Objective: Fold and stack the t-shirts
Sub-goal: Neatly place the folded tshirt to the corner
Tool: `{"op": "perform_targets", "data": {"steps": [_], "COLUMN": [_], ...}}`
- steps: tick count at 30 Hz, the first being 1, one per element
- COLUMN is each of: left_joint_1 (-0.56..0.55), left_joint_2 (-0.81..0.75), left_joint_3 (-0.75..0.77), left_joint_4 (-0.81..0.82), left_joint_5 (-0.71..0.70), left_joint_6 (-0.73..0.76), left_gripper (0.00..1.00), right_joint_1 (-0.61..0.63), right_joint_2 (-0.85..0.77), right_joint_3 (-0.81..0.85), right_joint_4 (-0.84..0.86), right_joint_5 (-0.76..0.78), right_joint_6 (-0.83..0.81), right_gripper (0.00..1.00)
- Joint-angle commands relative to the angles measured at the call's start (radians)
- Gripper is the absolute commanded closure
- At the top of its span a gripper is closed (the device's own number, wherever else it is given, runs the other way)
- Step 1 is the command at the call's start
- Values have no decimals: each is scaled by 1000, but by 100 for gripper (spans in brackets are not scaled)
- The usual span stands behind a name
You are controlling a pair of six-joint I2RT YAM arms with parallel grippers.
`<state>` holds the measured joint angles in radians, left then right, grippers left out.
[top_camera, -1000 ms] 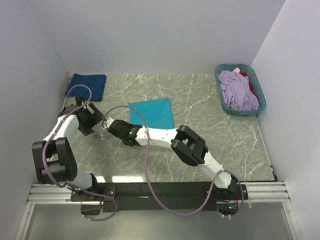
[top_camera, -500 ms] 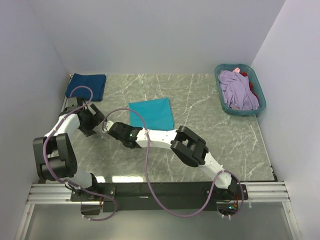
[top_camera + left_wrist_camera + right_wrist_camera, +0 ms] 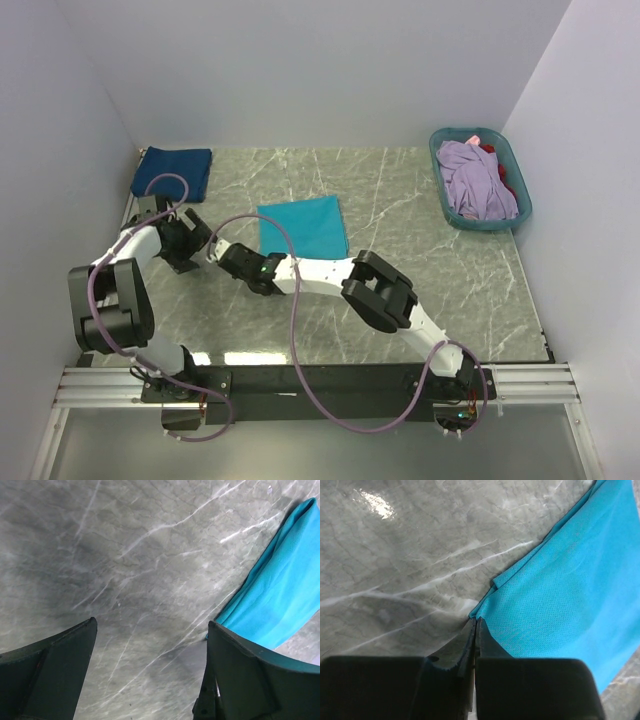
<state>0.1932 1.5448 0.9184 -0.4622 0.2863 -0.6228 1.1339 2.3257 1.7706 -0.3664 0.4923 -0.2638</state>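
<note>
A folded teal t-shirt (image 3: pixel 305 225) (image 3: pixel 570 580) lies flat in the middle of the table. My right gripper (image 3: pixel 475 622) is shut, with its tips pinched on that shirt's near-left corner. Just left of the same corner, my left gripper (image 3: pixel 152 622) (image 3: pixel 195 240) hovers wide open over bare marble, holding nothing. The teal t-shirt (image 3: pixel 280 590) shows past its right finger. A folded navy t-shirt (image 3: pixel 175 172) lies at the back left. A lavender t-shirt (image 3: pixel 478 180) is bunched in the basket, with a red one (image 3: pixel 503 170) peeking from under it.
The teal plastic laundry basket (image 3: pixel 478 135) stands at the back right corner. White walls close in the table (image 3: pixel 420 290) on three sides. The right arm stretches across the table's front half from its base at the near right.
My right gripper has gone from half open to shut at the teal shirt's corner. The left arm has edged slightly toward the back, its gripper staying open.
</note>
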Motion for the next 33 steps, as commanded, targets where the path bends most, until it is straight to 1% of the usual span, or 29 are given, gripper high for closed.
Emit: {"op": "perform_targets", "data": {"steps": [1, 5, 9, 11, 15, 17, 21, 23, 24, 26, 33], "left_joint_1": [-6, -56, -112, -150, -187, -233, -276, -287, -287, -287, -287], "left_joint_2": [26, 55, 89, 103, 156, 170, 215, 221, 215, 206, 150], "left_joint_3": [-4, -4, 5, 11, 42, 42, 40, 22, -18, -50, -159], "left_joint_4": [46, 92, 160, 184, 229, 282, 373, 448, 489, 552, 652], "left_joint_5": [68, 120, 155, 163, 178, 206, 246, 277, 290, 281, 252], "left_joint_6": [-18, -70, -162, -195, -268, -299, -379, -417, -464, -495, -583], "left_gripper": [1, 1, 1, 1, 1, 1, 1, 1, 1, 1, 1], "right_joint_1": [-11, -26, -58, -72, -111, -131, -149, -154, -154, -160, -169], "right_joint_2": [-83, -164, -239, -256, -301, -310, -324, -324, -324, -327, -335], "right_joint_3": [-36, -86, -117, -135, -172, -190, -214, -217, -217, -229, -243], "right_joint_4": [15, 59, 96, 116, 147, 161, 175, 173, 175, 179, 192], "right_joint_5": [-72, -126, -172, -198, -263, -282, -310, -314, -317, -325, -339], "right_joint_6": [55, 113, 167, 201, 254, 262, 301, 304, 305, 311, 324], "right_gripper": [100, 100, 100, 100, 100, 100, 100, 100, 100, 100, 100]}}
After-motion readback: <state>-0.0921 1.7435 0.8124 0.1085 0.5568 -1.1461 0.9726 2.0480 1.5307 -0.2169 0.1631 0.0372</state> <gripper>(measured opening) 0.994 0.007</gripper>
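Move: The folded teal t-shirt's left edge lies about 18 cm to the left hand's right and 6 cm ahead, some 4 cm below; the shirt's middle is about 27 cm to its right, 6 cm ahead. The folded navy shirt sits about 18 cm ahead and 4 cm to the left of that hand. The right hand already pinches the teal shirt's near left corner, its middle some 8 cm ahead and 9 cm right; from this hand the navy shirt is about 20 cm ahead, 22 cm left. Keeping its shut pinch on the near left corner, the right hand draws back slightly, then lifts the cloth about 7 cm and settles a little lower, its fingertips swinging some 25 degrees to the left. Meanwhile the left hand, wide open and low, sweeps about 15 cm right and a little forward to the raised left side, rolling so its fingertips swing right, and brings its open fingers to either side of the cloth without closing. ##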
